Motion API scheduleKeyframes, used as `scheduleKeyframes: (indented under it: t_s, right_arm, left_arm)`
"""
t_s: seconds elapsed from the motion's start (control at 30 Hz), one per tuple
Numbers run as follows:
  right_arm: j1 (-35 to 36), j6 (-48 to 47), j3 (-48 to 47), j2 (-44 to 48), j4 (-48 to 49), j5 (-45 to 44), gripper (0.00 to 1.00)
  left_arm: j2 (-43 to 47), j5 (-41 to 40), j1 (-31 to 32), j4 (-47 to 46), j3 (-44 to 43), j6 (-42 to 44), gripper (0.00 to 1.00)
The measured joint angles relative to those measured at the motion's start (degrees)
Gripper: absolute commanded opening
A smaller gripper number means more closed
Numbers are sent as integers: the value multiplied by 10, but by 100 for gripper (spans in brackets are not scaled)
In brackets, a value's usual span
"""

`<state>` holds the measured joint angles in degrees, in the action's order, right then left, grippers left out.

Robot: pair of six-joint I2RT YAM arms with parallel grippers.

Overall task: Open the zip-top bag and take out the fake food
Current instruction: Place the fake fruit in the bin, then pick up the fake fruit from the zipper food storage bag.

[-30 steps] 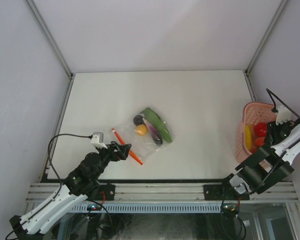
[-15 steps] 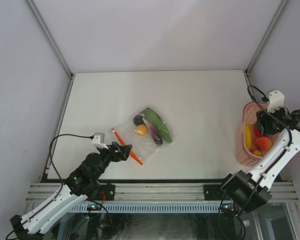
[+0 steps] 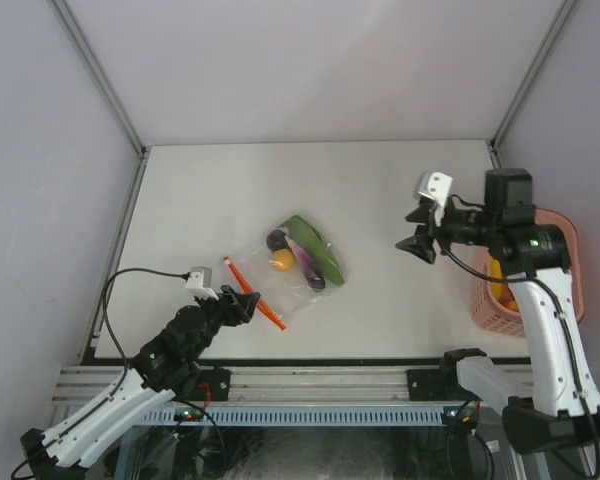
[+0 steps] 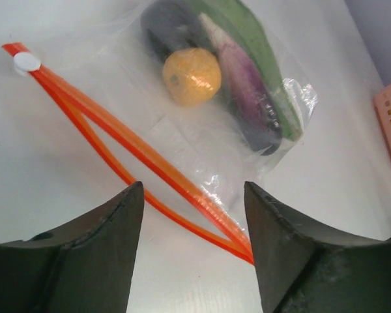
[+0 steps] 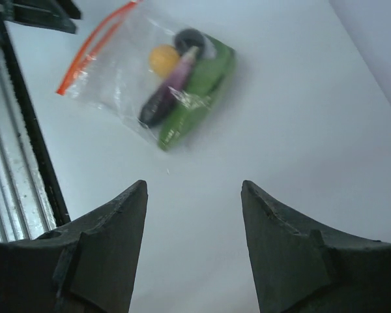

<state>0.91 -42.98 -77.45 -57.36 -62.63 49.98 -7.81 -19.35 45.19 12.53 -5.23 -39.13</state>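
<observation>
The zip-top bag (image 3: 302,264) lies flat near the table's middle, and its red-orange zip strip (image 3: 256,296) points at the left arm. Inside it is fake food: an orange ball (image 4: 191,76), a purple piece (image 4: 247,99), a long green one (image 4: 242,29) and a dark round one (image 4: 167,31). The two halves of the strip (image 4: 124,140) stand parted, with a white slider (image 4: 27,62) at the far end. My left gripper (image 4: 194,189) is open low over the strip's near end, which runs up to the right finger (image 4: 283,254). My right gripper (image 5: 194,186) hangs open and empty, to the right of the bag (image 5: 153,72).
The pink basket (image 3: 569,232) stands at the table's right edge, partly behind the right arm, with a yellow piece (image 3: 495,277) showing inside. An aluminium rail (image 3: 320,382) runs along the near edge. White walls close off the back and sides.
The right arm has swung from over the basket leftward to above the table, facing the bag, its jaws a little wider. The left jaws have narrowed slightly around the strip's end.
</observation>
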Motion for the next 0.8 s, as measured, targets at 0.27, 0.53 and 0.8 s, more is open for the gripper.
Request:
scheduleKeyframes:
  t_s: [0.27,0.53,0.8]
  right_arm:
    - [172,-60,12,-144,96,-9,60]
    - [289,-265,8,-286,111,-59,59]
    - [360,-360,-106,-429,110,-96,51]
  left_arm:
    - [-19,-16,0,39,0,-12,22]
    - [-91,-20,0,13,0,-23,21]
    - [-169,-19,-9,-89,23,-17,28]
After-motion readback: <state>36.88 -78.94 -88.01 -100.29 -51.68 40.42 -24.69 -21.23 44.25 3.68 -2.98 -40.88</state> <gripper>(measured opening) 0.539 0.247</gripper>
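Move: From the right hand, the eggplant in the bag lies about 22 cm to the left, 11 cm ahead and 29 cm below. At that same depth, the green leafy piece is roughly 19 cm left and 14 cm ahead, the orange fruit 28 cm left and 11 cm ahead. From the left hand, the middle of the zip strip is some 5 cm ahead, 1 cm left and 9 cm below. Leftward and down, with a smaller share forward, the right hand sweeps some 20 cm across and 15 cm lower towards the bagged food, its descent levelling off late, swinging about 50 degrees counter-clockwise and pointing more steeply down, fingers still about half open. The left hand sinks about 5 cm beside the zip strip, fingertips tipping down a little and fingers closing most of the way on nothing. ##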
